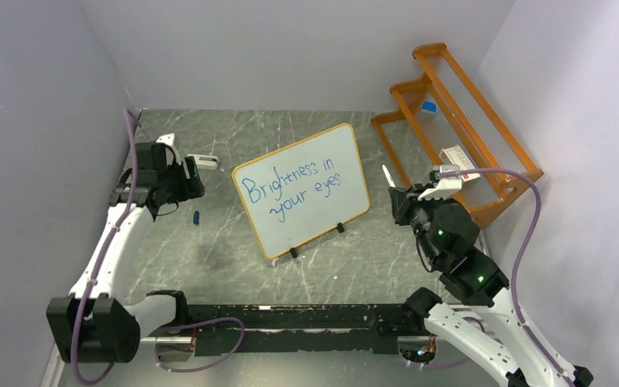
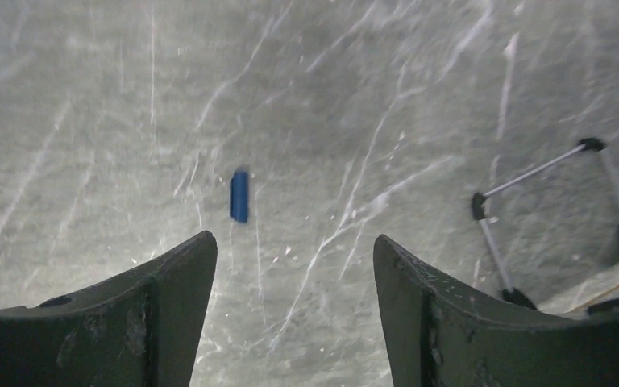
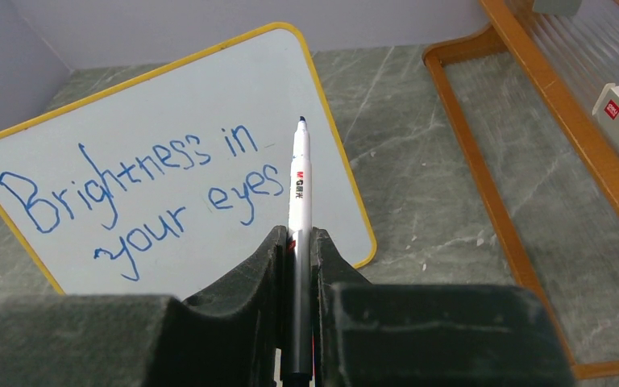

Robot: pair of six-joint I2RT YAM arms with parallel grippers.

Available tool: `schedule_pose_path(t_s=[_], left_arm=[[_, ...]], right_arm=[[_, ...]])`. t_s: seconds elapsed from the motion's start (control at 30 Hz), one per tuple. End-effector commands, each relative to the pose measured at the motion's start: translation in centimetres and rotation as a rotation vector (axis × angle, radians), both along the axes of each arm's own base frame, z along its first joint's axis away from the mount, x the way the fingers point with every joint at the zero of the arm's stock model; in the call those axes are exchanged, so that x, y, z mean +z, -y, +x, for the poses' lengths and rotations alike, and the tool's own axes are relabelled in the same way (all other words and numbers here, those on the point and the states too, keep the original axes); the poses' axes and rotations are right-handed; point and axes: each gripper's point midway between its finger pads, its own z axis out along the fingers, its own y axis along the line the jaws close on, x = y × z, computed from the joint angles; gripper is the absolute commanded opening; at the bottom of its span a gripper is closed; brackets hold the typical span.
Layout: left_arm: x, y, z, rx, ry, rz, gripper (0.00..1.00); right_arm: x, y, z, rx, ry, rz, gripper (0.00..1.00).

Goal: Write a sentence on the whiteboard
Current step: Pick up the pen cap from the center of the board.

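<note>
The whiteboard (image 1: 302, 189) stands tilted at mid-table on two black feet, its frame orange. The sentence (image 1: 290, 187) in blue reads "Brightness in your eyes" on two lines, also plain in the right wrist view (image 3: 145, 185). My right gripper (image 3: 297, 234) is shut on a white marker (image 3: 300, 185), tip up and uncapped. It hovers just right of the board (image 3: 169, 121), not touching it. My left gripper (image 2: 294, 242) is open and empty, hanging above the table left of the board. A small blue cap (image 2: 239, 196) lies on the table ahead of its fingers.
An orange wooden rack (image 1: 451, 129) stands at the back right with a white box (image 1: 459, 157) on it, close behind my right gripper (image 1: 399, 197). A small white object (image 1: 201, 161) lies behind my left gripper (image 1: 196, 181). Walls close in on the left, back and right.
</note>
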Motion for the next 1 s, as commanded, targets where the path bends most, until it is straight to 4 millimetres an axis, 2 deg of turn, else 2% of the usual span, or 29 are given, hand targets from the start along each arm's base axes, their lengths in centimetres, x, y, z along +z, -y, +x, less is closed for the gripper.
schedule_pose_path(t_s=[0.0, 0.17, 0.37, 0.43, 0.67, 0.83, 0.97], left_arm=[[-4.3, -1.0, -0.9, 0.041, -0.156, 0.022, 0.73], [-7.5, -0.7, -0.5, 0.015, -0.265, 0.024, 0.67], [-11.9, -0.9, -0.9, -0.007, -0.41, 0.042, 0.48], [-12.7, -1.2, -0.9, 0.005, -0.428, 0.059, 0.47], [-14.1, -2.6, -0.6, 0.039, -0.46, 0.127, 0.4], [-15.2, -2.6, -0.6, 0.027, -0.487, 0.131, 0.34], [-15.7, -2.9, -0.5, 0.027, -0.502, 0.152, 0.32]], right_arm=[[0.0, 0.2, -0.4, 0.003, 0.016, 0.013, 0.0], [0.2, 0.4, -0.5, -0.002, 0.027, 0.018, 0.0], [0.4, 0.6, -0.6, -0.008, 0.037, 0.024, 0.0], [0.4, 0.5, -0.6, -0.003, 0.04, 0.023, 0.0], [0.3, 0.3, -0.5, 0.002, 0.038, 0.018, 0.0], [0.2, 0.3, -0.4, 0.002, 0.035, 0.014, 0.0], [0.2, 0.2, -0.4, 0.004, 0.033, 0.013, 0.0]])
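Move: The pen cap lies on the table about 2 cm to the left hand's left, level with it fore and aft, and roughly 17 cm below. The white block is some 16 cm beyond the cap, straight ahead of it. The whiteboard's middle is about 26 cm to the left hand's right and 7 cm ahead, around 10 cm lower than this hand. From the right hand, the cap is about 50 cm to the left, 8 cm ahead and 30 cm down. The pen cap is what the left hand drops onto, sinking about 15 cm, fast at first and then easing, and edging 2 cm left late on to line up over the cap. Meanwhile the wrist tips some 30 degrees further down, so the fingers end steeply downward, and they close from wide to about a third open without shutting on the cap. ##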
